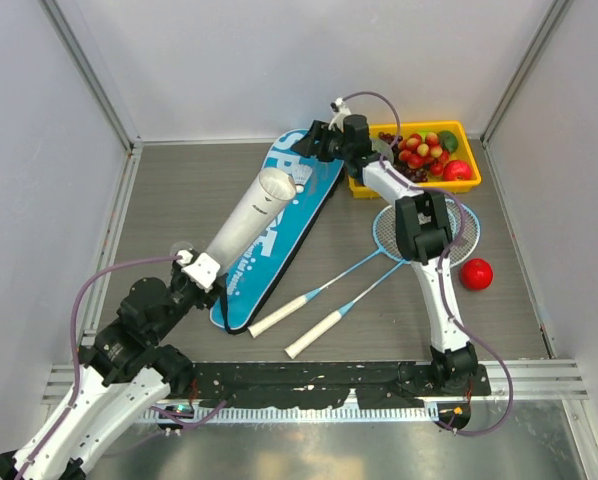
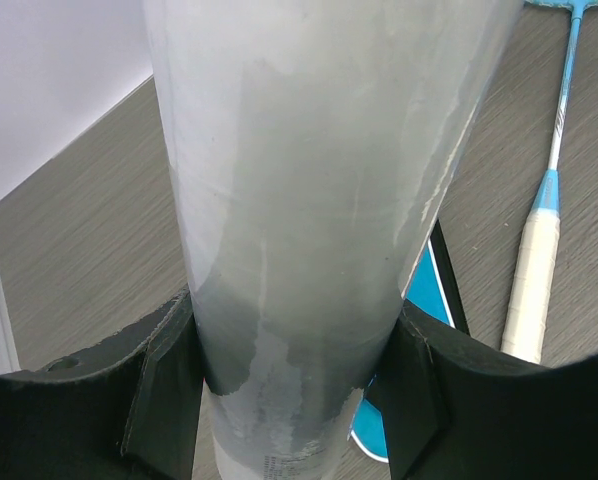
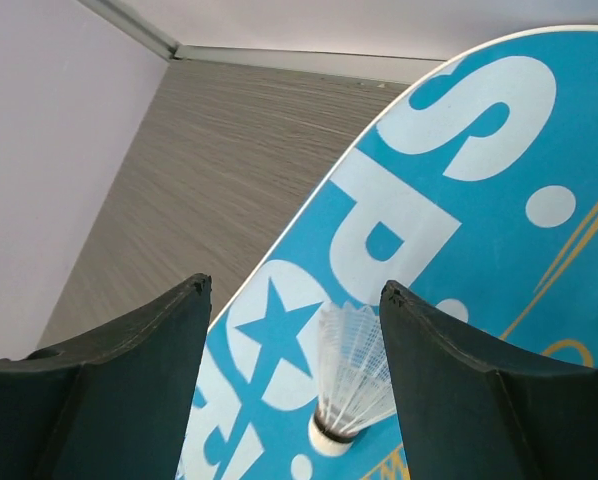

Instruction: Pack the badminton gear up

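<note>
My left gripper is shut on the lower end of the long white tube. The tube slants up over the blue SPORT bag with its open mouth toward the far side. My right gripper hangs open above the bag's far end. A white shuttlecock lies on the bag below, between the fingers, nearer the right one, untouched. Two light-blue rackets lie side by side on the table to the right of the bag.
A yellow tray of fruit stands at the back right, close behind the right arm. A red round fruit lies by the racket heads. Grey walls enclose the table on three sides.
</note>
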Robot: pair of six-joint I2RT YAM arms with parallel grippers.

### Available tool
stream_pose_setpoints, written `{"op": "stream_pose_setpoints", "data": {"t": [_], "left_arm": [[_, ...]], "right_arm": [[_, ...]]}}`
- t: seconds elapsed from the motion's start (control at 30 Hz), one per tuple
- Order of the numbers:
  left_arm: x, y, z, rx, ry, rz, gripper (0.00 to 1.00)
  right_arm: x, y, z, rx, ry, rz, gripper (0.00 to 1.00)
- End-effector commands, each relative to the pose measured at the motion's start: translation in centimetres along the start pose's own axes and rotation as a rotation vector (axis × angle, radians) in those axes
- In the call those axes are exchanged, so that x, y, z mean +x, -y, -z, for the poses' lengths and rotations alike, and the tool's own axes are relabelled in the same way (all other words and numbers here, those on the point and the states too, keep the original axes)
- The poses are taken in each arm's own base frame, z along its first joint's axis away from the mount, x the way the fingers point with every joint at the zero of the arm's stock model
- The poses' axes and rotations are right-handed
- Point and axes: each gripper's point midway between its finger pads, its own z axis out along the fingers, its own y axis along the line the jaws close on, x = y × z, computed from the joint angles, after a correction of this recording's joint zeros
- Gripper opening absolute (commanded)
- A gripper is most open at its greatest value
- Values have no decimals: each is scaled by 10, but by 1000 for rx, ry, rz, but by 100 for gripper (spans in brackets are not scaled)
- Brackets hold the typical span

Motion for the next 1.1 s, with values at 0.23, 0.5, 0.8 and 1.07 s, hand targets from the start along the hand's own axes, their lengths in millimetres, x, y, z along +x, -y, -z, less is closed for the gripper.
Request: {"op": "stream_pose_setpoints", "data": {"t": [0.23, 0.5, 0.8, 1.07], "left_arm": [[-34, -7, 2, -26, 146, 33, 17], [-35, -5, 3, -14, 155, 36, 17], [-35, -4, 1, -14, 155, 34, 17], [-32, -4, -1, -10, 139, 28, 18]], "right_arm": [[-5, -26, -16, 75, -27, 213, 72], [8, -14, -7, 152, -87, 263, 72], [20, -32, 13, 86, -167, 274, 58], [25, -59, 40, 13, -206, 273, 34]]}}
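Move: The shuttlecock on the blue bag lies about 4 cm back from my open right hand, 1 cm to its left and some 9 cm below. The bag's middle is about 17 cm back and 5 cm left of that hand, and the yellow crate's middle about 28 cm to its right and 1 cm farther out. From my left hand, which holds the white tube, the shuttlecock lies roughly 33 cm ahead, 20 cm right and 17 cm down. I sink my right hand almost 8 cm onto the shuttlecock, first edging slightly out and left, then drawing back about 5 cm while rolling some 20 degrees, left side down. Near the bottom my fingers start closing around it, to about half their gap, and I come up about 2 cm as they close. My left hand keeps its hold on the tube, nearly still. ##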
